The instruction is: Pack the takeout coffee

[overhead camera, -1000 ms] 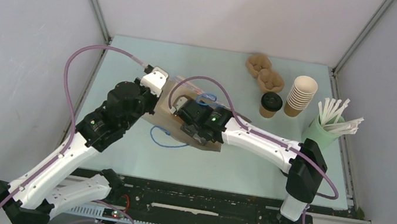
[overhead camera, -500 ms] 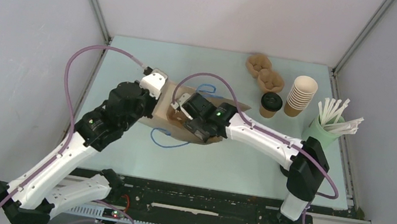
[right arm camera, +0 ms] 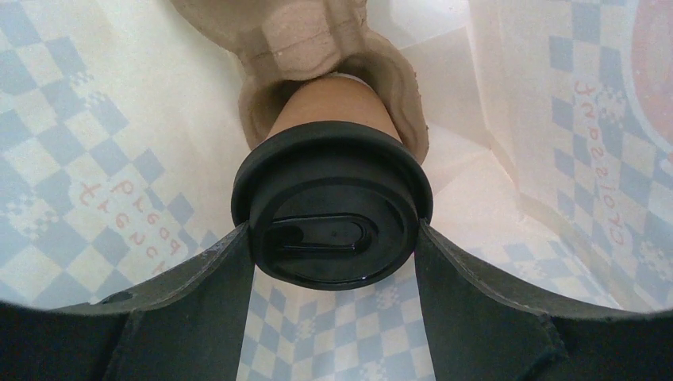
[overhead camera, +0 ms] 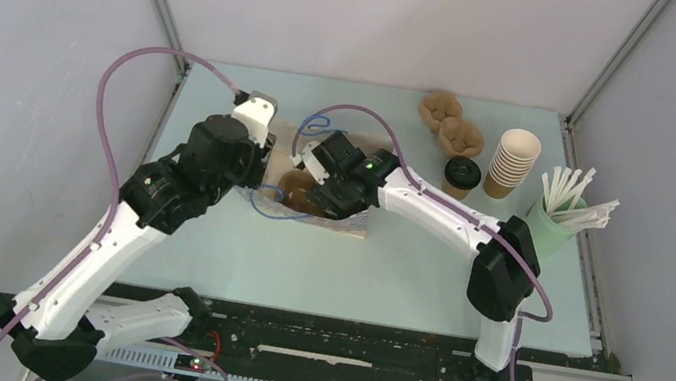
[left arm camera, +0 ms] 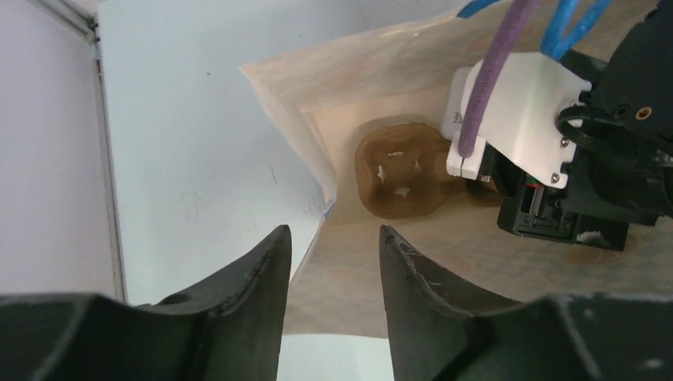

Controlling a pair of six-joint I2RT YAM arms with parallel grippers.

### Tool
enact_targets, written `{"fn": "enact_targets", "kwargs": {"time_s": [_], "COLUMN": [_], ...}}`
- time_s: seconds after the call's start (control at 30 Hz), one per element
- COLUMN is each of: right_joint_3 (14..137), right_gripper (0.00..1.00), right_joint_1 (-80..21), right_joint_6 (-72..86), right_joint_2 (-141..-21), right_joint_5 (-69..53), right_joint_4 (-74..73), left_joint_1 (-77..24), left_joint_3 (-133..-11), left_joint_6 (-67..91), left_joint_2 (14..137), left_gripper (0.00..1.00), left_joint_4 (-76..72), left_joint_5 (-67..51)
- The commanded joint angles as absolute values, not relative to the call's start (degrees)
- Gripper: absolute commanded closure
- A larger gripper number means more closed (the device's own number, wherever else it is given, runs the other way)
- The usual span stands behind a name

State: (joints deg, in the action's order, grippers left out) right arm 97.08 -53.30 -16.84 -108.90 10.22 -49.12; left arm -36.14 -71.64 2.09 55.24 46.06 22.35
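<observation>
One takeout coffee cup (right arm camera: 332,214), brown with a black lid, sits in a moulded pulp carrier (right arm camera: 262,32) inside a checked paper bag (right arm camera: 95,143). My right gripper (right arm camera: 333,238) is inside the bag, shut on that cup's lid. From above, the right gripper (overhead camera: 319,186) reaches into the bag (overhead camera: 354,225), which stands upright. My left gripper (left arm camera: 333,238) stands open just outside the bag's mouth edge (left arm camera: 317,171), with nothing between its fingers. The carrier (left arm camera: 401,178) shows inside the bag. A second lidded takeout coffee cup (overhead camera: 461,178) stands on the table at the back right.
A tall stack of lidless brown cups (overhead camera: 512,162) stands beside the second cup. Spare pulp carriers (overhead camera: 450,124) lie behind it. A green holder with wrapped straws (overhead camera: 561,212) is at the far right. Blue bag handles (overhead camera: 271,203) lie loose by the bag.
My left gripper has opened and let go of the bag's edge. The right gripper moved left, deeper into the bag, and the bag shifted toward the back.
</observation>
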Motion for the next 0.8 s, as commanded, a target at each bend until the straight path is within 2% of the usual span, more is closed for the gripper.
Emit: {"fn": "enact_targets", "kwargs": {"time_s": [0.0, 0.13, 0.27, 0.47, 0.77], "right_joint_3": [100.42, 101.40, 101.86, 102.01, 107.62], "right_gripper": [1.00, 1.00, 1.00, 1.00, 1.00], "right_joint_1": [-51.92, -50.66, -49.05, -46.95, -46.59], "right_joint_6": [-17.74, -18.19, -19.72, -23.41, -27.08], "right_joint_2": [-111.52, -113.60, -115.20, -117.39, -121.64], "right_joint_5": [4.50, 3.95, 2.00, -1.95, -2.92], "right_joint_4": [-51.22, -50.84, -51.67, -53.75, -57.53], "left_joint_1": [-36.27, -35.65, -32.67, -27.75, -27.51], "left_joint_3": [-80.33, -91.13, -99.77, -107.40, -107.45], "left_joint_6": [6.68, 8.06, 11.06, 11.52, 10.40], "left_joint_2": [57.49, 61.46, 63.94, 63.49, 61.78], "left_gripper": [0.43, 0.23, 0.12, 0.10, 0.11], "left_joint_4": [53.67, 61.77, 69.35, 73.41, 74.69], "left_joint_5": [28.78, 35.15, 34.72, 25.34, 21.73]}}
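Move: The right gripper holds the lidded coffee cup inside the bag. The carrier cell under it lies about 3 cm ahead, 2 cm left and 7 cm below; the other cell is some 5 cm ahead, 10 cm left and 7 cm below. A second coffee cup stands roughly 25 cm right and 10 cm ahead, 5 cm lower. From the half-open left gripper at the bag's left edge, the same cell is about 6 cm ahead, 14 cm right and 24 cm below. Keep the right fingers closed on the cup's black lid and ease it forward about 3 cm and slightly down into the carrier cell, tipping the hand some 10 degrees nearer to vertical. Meanwhile open the left gripper wide and take it up about 10 cm and some 6 cm left, clear of the bag, drawing back a few centimetres late on. ##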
